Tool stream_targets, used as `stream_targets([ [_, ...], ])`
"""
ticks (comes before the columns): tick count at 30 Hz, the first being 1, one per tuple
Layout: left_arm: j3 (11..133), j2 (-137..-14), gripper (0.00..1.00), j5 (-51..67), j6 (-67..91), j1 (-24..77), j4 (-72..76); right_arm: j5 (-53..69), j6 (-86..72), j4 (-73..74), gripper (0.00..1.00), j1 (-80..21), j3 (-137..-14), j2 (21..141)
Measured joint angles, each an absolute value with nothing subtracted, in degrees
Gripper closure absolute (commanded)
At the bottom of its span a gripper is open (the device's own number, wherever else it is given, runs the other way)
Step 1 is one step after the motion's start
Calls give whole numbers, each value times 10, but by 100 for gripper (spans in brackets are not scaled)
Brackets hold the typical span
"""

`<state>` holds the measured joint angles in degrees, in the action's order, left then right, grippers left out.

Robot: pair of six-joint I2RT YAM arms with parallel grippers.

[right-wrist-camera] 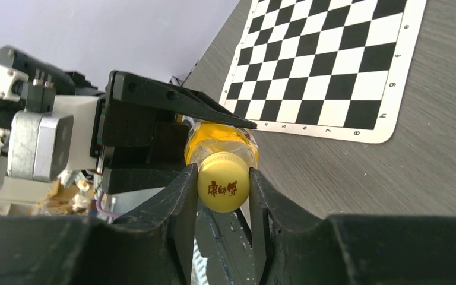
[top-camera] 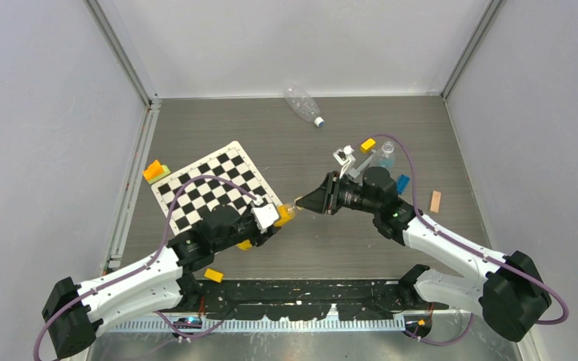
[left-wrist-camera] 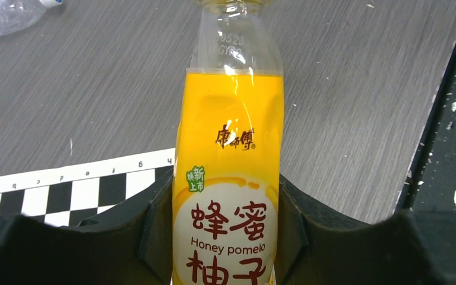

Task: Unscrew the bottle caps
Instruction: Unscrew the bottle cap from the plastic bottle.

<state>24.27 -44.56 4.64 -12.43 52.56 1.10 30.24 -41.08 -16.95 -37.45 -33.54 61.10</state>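
A yellow-orange bottle (left-wrist-camera: 228, 178) with a "Honey pomelo" label is held off the table, and my left gripper (left-wrist-camera: 228, 237) is shut on its body. Its neck points toward the right arm. In the right wrist view the bottle's yellow cap (right-wrist-camera: 223, 181) faces the camera, and my right gripper (right-wrist-camera: 223, 191) is shut on it, one finger against each side. From above, the two grippers meet at the bottle (top-camera: 287, 213) in the middle of the table. A clear crinkled bottle (top-camera: 302, 104) with a pale cap (top-camera: 319, 122) lies at the back. Another clear bottle (top-camera: 385, 155) stands behind the right arm.
A checkerboard mat (top-camera: 214, 184) lies to the left under the left arm. Toy blocks are scattered about: orange (top-camera: 154, 171), yellow (top-camera: 368, 144), blue (top-camera: 403, 183) and yellow (top-camera: 213, 275) near the front rail. A tan strip (top-camera: 435, 201) lies on the right. Walls close in three sides.
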Motion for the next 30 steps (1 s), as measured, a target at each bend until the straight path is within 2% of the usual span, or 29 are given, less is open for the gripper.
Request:
stream_targets([
  [5,243,-451,100,82,-124,526,10,365,-298,-190,100,-369,-311,581],
  [16,242,-451,100,151,-139,530,0,517,92,-181,98,-371,-288,537],
  [17,240,-449,100,154,-140,530,-4,525,109,-179,96,-371,-290,543],
  [19,235,-442,100,156,-141,528,-11,543,140,-176,82,-371,-299,564],
  [20,232,-439,100,155,-141,527,-13,550,150,-175,68,-371,-303,574],
  [22,228,-431,100,151,-141,526,-16,557,159,-175,54,-371,-308,586],
  [26,224,-418,100,133,-139,526,-17,537,164,-181,44,-372,-310,595],
  [30,224,-409,100,102,-138,526,-2,476,141,-196,38,-373,-310,596],
])
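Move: The yellow cap is already pinched between the right fingertips, right at the hand point; the plastic bottle's middle lies about 9 cm to the left, 3 cm back and 6 cm lower, gripped by the left hand. From that left hand the cap is some 9 cm right, 3 cm ahead and 6 cm up. The chessboard's centre lies about 29 cm left of the right hand, 9 cm farther out and 21 cm below; the small yellow block 28 cm left, 17 cm back and 20 cm below. The yellow cap is twisted by the right hand, which rolls about its own pointing direction some 55 degrees, counter-clockwise as seen from behind the hand, while drawing back about 5 cm; its fingers then open and it comes forward again roughly 3 cm. The left hand keeps its grip on the bottle, swinging back about 3 cm with a slight clockwise yaw, then partly returning. ##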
